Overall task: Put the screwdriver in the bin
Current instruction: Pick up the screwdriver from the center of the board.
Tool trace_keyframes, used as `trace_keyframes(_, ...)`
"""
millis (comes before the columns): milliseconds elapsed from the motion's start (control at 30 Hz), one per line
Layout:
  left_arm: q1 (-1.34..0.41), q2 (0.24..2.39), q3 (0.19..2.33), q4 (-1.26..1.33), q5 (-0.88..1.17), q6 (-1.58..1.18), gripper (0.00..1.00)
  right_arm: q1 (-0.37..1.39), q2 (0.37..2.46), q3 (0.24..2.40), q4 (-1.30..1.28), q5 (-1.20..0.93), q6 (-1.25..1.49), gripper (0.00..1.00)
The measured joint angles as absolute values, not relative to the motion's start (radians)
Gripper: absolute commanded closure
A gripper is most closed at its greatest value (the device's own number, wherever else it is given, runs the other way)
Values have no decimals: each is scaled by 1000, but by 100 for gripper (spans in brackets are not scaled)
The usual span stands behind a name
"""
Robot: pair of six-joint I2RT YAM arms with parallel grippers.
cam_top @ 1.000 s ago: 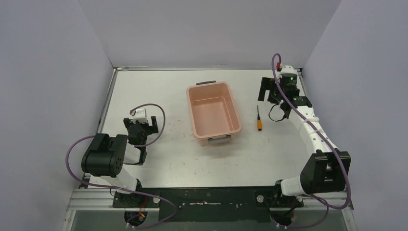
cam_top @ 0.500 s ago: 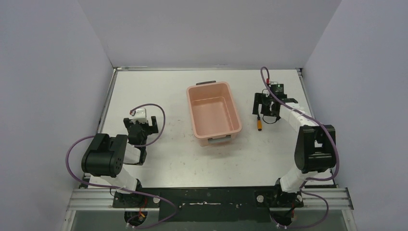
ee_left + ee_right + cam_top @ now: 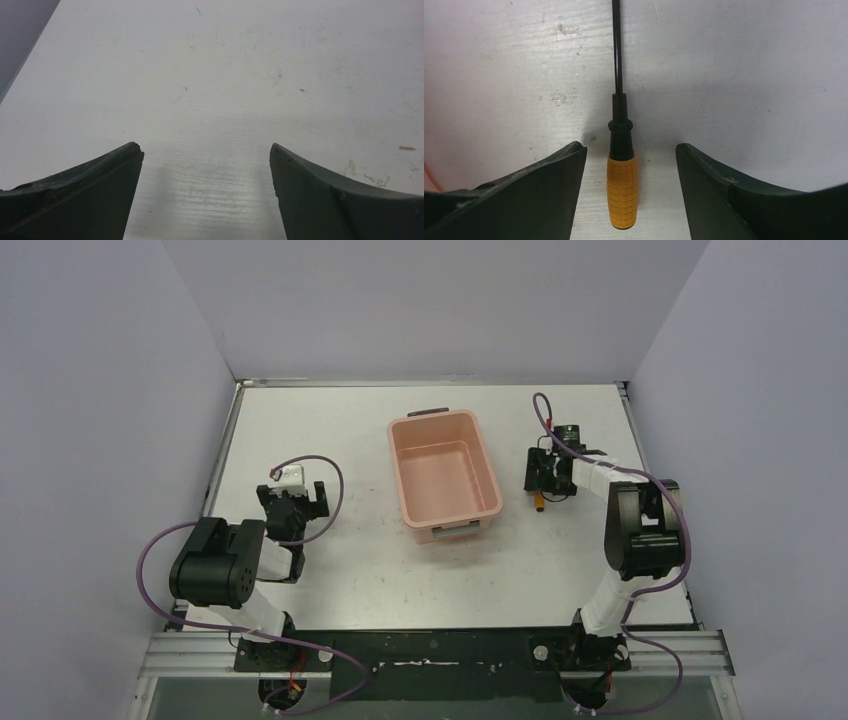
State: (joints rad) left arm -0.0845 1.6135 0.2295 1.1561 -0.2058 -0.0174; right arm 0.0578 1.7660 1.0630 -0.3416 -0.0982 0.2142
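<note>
The screwdriver (image 3: 621, 192) lies flat on the white table, its orange handle toward me and its thin black shaft pointing away. My right gripper (image 3: 629, 146) is low over it and open, one finger on each side of the handle with a gap on both sides. From above, the right gripper (image 3: 541, 480) covers most of the screwdriver (image 3: 540, 499), just right of the salmon-pink bin (image 3: 398, 470). Nothing lies inside the bin. My left gripper (image 3: 206, 146) is open over bare table, left of the bin.
The left gripper (image 3: 290, 502) rests near the table's left side. Purple walls enclose the table on three sides. The bin's grey handles sit at its far and near ends.
My right arm has come forward and down from the far right corner onto the screwdriver, and its jaws have narrowed around the handle. The left arm has not moved.
</note>
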Motion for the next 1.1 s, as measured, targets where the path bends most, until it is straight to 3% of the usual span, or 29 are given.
trace_keyframes(333,-84,1613,230,1156,-206,-17,3,58,1781,1063,-340,-86,212,88)
trace_keyframes(667,-84,1613,230,1156,-206,-17,3,60,1726,1078,-405,-51,203,91)
trace_keyframes(1100,-84,1613,230,1156,-206,-17,3,68,1504,1271,-526,-34,196,91)
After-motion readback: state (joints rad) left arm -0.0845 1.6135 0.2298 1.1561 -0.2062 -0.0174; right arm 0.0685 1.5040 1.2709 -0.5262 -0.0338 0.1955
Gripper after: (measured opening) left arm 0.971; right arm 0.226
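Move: The screwdriver lies almost under the right hand, its middle about 1 cm ahead, 1 cm left and 2 cm below, with its shaft pointing forward and its orange handle back. The bin's middle is some 18 cm to the right hand's left and 3 cm farther out, about 2 cm higher. From the idle left hand the screwdriver is about 50 cm right, 2 cm ahead and 4 cm lower. The right fingers pinch the screwdriver by its collar, then lift about 15 cm, fingertips swinging forward some 15 degrees. ##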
